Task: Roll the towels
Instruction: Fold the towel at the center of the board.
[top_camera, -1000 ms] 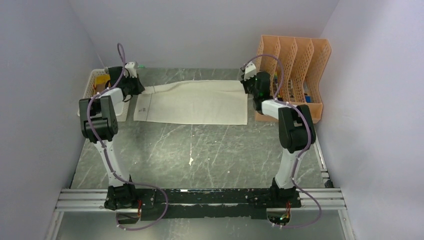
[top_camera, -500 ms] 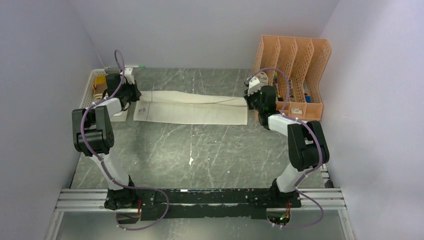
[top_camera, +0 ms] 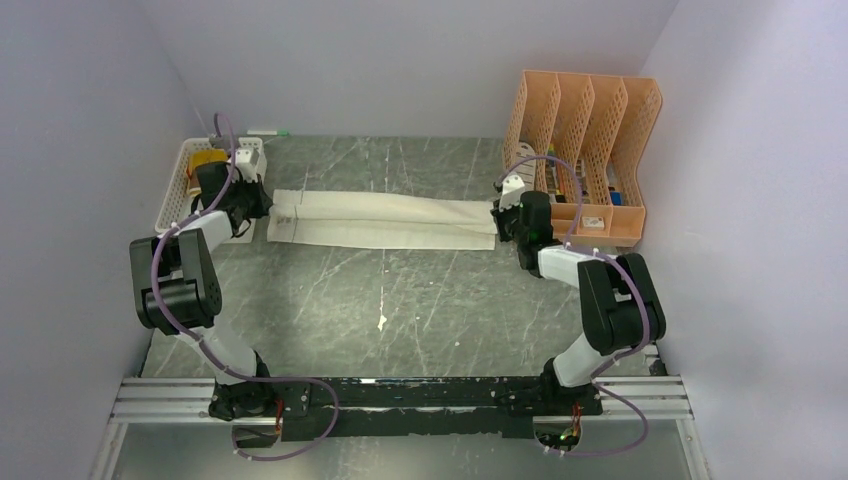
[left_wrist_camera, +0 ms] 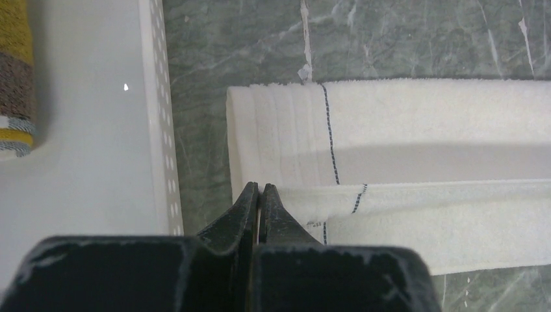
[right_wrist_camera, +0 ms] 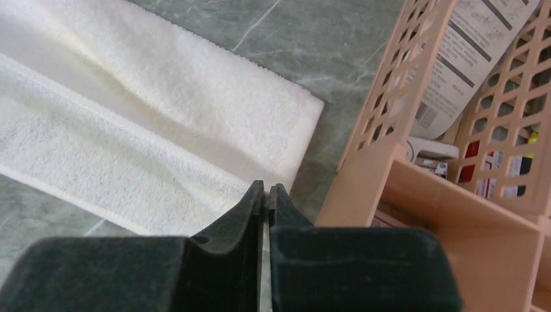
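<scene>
The cream-white towel (top_camera: 385, 222) lies flat across the back of the table, its far long edge folded over toward the near side. My left gripper (top_camera: 262, 205) is shut on its left end; the folded edge (left_wrist_camera: 390, 195) runs out from the tips (left_wrist_camera: 259, 188). At the other end my right gripper (top_camera: 497, 218) is shut on the folded edge (right_wrist_camera: 130, 149) at the right corner (right_wrist_camera: 267, 188). The mustard-yellow and brown towel (top_camera: 205, 163) lies in the white basket, seen at the left wrist view's top left (left_wrist_camera: 14, 78).
The white perforated basket (top_camera: 180, 185) stands left of the towel, its wall (left_wrist_camera: 156, 130) close beside my left jaws. An orange mesh file rack (top_camera: 590, 120) with papers stands just right of my right gripper (right_wrist_camera: 416, 195). A green-tipped pen (top_camera: 268, 132) lies by the back wall.
Both grippers have pulled the towel's far edge toward the near side, so the wide spread sheet is now a narrow folded band. Both arms have drawn back, the right one also lower.
</scene>
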You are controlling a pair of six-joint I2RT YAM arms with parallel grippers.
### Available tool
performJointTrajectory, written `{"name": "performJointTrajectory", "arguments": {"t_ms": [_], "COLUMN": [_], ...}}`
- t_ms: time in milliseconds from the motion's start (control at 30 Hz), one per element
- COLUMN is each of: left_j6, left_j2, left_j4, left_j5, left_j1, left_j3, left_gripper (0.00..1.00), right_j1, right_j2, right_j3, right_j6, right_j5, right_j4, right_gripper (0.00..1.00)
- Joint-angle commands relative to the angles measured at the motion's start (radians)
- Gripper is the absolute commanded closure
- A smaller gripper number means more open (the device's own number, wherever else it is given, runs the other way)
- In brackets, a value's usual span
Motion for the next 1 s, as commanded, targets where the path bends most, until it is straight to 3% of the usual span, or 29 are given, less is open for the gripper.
{"name": "performJointTrajectory", "arguments": {"t_ms": [0,367,467,567,600,667,700,767,967], "left_j6": [0.007,0.017,0.019,0.02,0.018,0.017,0.007,-0.014,-0.106], "left_j2": [-0.026,-0.019,-0.009,-0.006,-0.01,-0.028,-0.045,-0.105,-0.266], "left_j4": [0.032,-0.007,-0.022,-0.029,-0.033,-0.049,-0.046,-0.028,0.055], "left_j5": [-0.03,-0.07,-0.078,-0.087,-0.089,-0.086,-0.08,-0.053,0.085], "left_j1": [0.036,0.037,0.038,0.037,0.037,0.038,0.038,0.038,0.032], "left_j3": [-0.028,-0.031,-0.02,-0.013,-0.01,0.001,-0.001,-0.01,-0.042], "left_gripper": [0.93,0.93,0.93,0.93,0.88,0.68,0.5,0.02,0.0], "right_j1": [-0.014,-0.009,-0.006,-0.002,0.0,0.003,0.006,0.005,0.013], "right_j2": [-0.078,-0.13,-0.117,-0.099,-0.098,-0.113,-0.133,-0.189,-0.231], "right_j3": [-0.047,-0.111,-0.109,-0.106,-0.112,-0.141,-0.162,-0.21,-0.198], "right_j6": [0.026,0.066,0.066,0.069,0.071,0.078,0.084,0.092,0.12], "right_j5": [0.089,0.032,0.009,0.005,0.011,0.037,0.058,0.081,0.038], "right_j4": [0.05,0.032,0.009,-0.012,-0.007,0.033,0.067,0.156,0.291], "right_gripper": [1.0,1.0,0.86,0.62,0.57,0.48,0.44,0.36,0.25]}}
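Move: The left fingers still pinch the white towel's turned-back corner; the near-left towel corner it is meant for lies about 5 cm back, straight in line and 2 cm below. The fold line runs 6 cm ahead, and the white basket's middle is some 13 cm left and 3 ahead. For the right fingers, the near-right towel corner is 6 cm back and 2 below, the fold line 5 cm ahead, the orange rack's middle roughly 20 cm right and 13 ahead. Drawing the held flap back towards the towel's near edge, the left hand eases about 1.5 cm back and 2 down, then opens wide, lets go and lifts straight up some 7.5 cm. The right hand rises slightly, then draws back and down with its corner, opens to release it and ends nearly 5 cm back, starting to rise. ##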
